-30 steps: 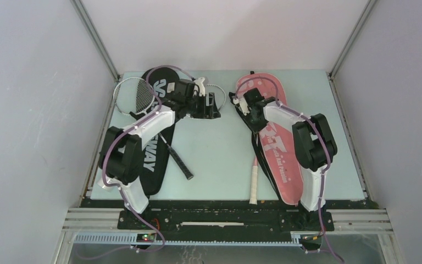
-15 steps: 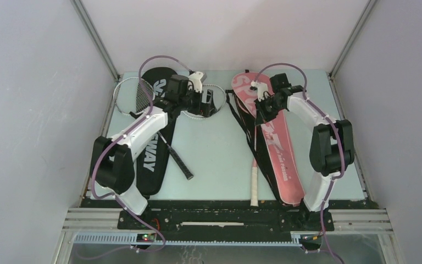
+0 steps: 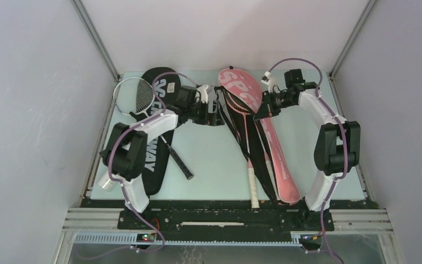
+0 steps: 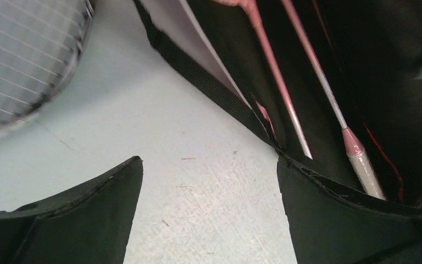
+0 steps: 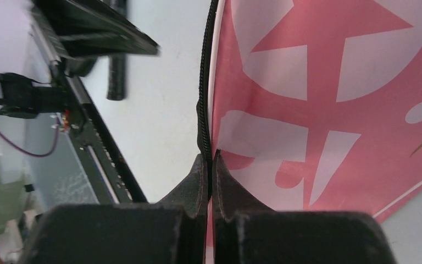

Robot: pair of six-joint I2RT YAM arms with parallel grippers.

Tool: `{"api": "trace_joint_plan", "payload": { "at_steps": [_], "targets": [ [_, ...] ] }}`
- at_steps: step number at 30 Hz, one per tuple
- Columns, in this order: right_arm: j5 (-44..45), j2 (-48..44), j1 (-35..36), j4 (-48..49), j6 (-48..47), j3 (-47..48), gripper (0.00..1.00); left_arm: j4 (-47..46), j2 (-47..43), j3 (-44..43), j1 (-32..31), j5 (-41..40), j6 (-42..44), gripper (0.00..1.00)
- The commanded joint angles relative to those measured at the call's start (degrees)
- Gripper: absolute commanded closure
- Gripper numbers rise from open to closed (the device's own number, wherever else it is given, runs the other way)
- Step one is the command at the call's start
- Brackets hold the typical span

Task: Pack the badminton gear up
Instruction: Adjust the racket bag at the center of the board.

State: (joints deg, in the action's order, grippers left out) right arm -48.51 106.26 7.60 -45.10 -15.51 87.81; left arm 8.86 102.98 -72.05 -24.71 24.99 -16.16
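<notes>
The pink "SPORT" cover (image 3: pixel 240 87) lies at centre right, its upper flap raised so the black inside shows. My right gripper (image 3: pixel 260 111) (image 5: pixel 210 157) is shut on the flap's black zipper edge (image 5: pixel 203 104). Inside the cover a pink shaft (image 4: pixel 275 71) and a white shaft (image 4: pixel 314 69) run side by side, and a white handle (image 3: pixel 251 184) sticks out toward the front. My left gripper (image 3: pixel 211 110) (image 4: pixel 209 165) hangs open over bare table just left of the cover's opening. The black "CROSSWAY" cover (image 3: pixel 154 146) lies at the left with a white-framed racket (image 3: pixel 135 93) on it.
That racket's black handle (image 3: pixel 180 162) slants out onto the table between the two covers. A racket head's strings (image 4: pixel 19 52) show at the upper left of the left wrist view. Side walls close in the table (image 3: pixel 214 159) on both sides.
My right gripper has risen with the pink cover's edge, raising the flap and exposing the inside. My left gripper has opened wider and shifted toward the cover.
</notes>
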Motion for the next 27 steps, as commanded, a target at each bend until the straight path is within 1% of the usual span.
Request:
{"api": "trace_joint_plan", "payload": {
  "at_steps": [1, 5, 11, 15, 18, 21, 23, 24, 27],
  "targets": [
    [-13.6, -1.3, -2.4, 1.5, 6.2, 3.1, 1.0, -5.5, 2.6, 0.9, -2.8, 3.2, -6.1, 0.06],
    [-18.3, 0.3, -4.1, 3.3, 9.3, 3.0, 1.0, -8.0, 5.0, -0.3, -5.1, 0.6, -9.3, 0.08],
    [-20.4, 0.7, -4.9, 3.4, 10.0, 2.8, 1.0, -7.6, 11.6, -5.1, -6.4, -1.6, -11.5, 0.08],
    [-22.0, 0.6, -5.7, 3.6, 10.5, 2.1, 1.0, -6.5, 16.3, -10.0, -6.5, -0.7, -12.7, 0.08],
    [-22.4, 0.5, -6.0, 3.6, 10.4, 1.5, 1.0, -7.5, 19.2, -12.9, -6.8, 1.4, -14.9, 0.1],
    [-22.4, 0.7, -6.1, 3.3, 9.9, 0.9, 1.0, -10.5, 21.6, -14.8, -7.2, 4.1, -17.4, 0.16],
    [-22.3, 0.7, -6.1, 3.3, 9.8, 0.6, 1.0, -11.8, 22.5, -15.3, -7.4, 5.0, -18.8, 0.22],
    [-22.3, 0.6, -6.1, 3.2, 9.6, 0.4, 1.0, -12.6, 22.7, -15.2, -7.5, 5.3, -19.5, 0.26],
    [-21.7, 0.5, -6.2, 2.9, 9.1, 0.1, 1.0, -14.9, 22.3, -13.7, -7.5, 6.2, -21.2, 0.45]
  ]
}}
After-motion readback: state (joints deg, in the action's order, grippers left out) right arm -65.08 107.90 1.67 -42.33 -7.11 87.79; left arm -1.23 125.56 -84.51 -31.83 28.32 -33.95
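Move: The edge the left hand goes for, the racket bag's left edge with its black strap, lies about 9 cm to its right, roughly level fore and aft and some 7 cm below. The nearer pink racket's shaft in the open bag runs 15 cm to its right, and the white racket's head lies 12 cm ahead and 10 cm left. From the right hand, already holding the pink flap's edge up, that left edge is some 13 cm left, level fore and aft and 11 cm below. The left hand reaches about 10 cm to its right while sinking some 7 cm, drawing slightly back and then forward again, until its wide-open fingers come down astride the bag's left edge and strap and start closing, still well apart. The right hand keeps its shut-finger pinch on the edge of the pink flap and lifts it about 3 cm, tipping its left-pointing fingers up by some 15 degrees before easing almost to a stop. ##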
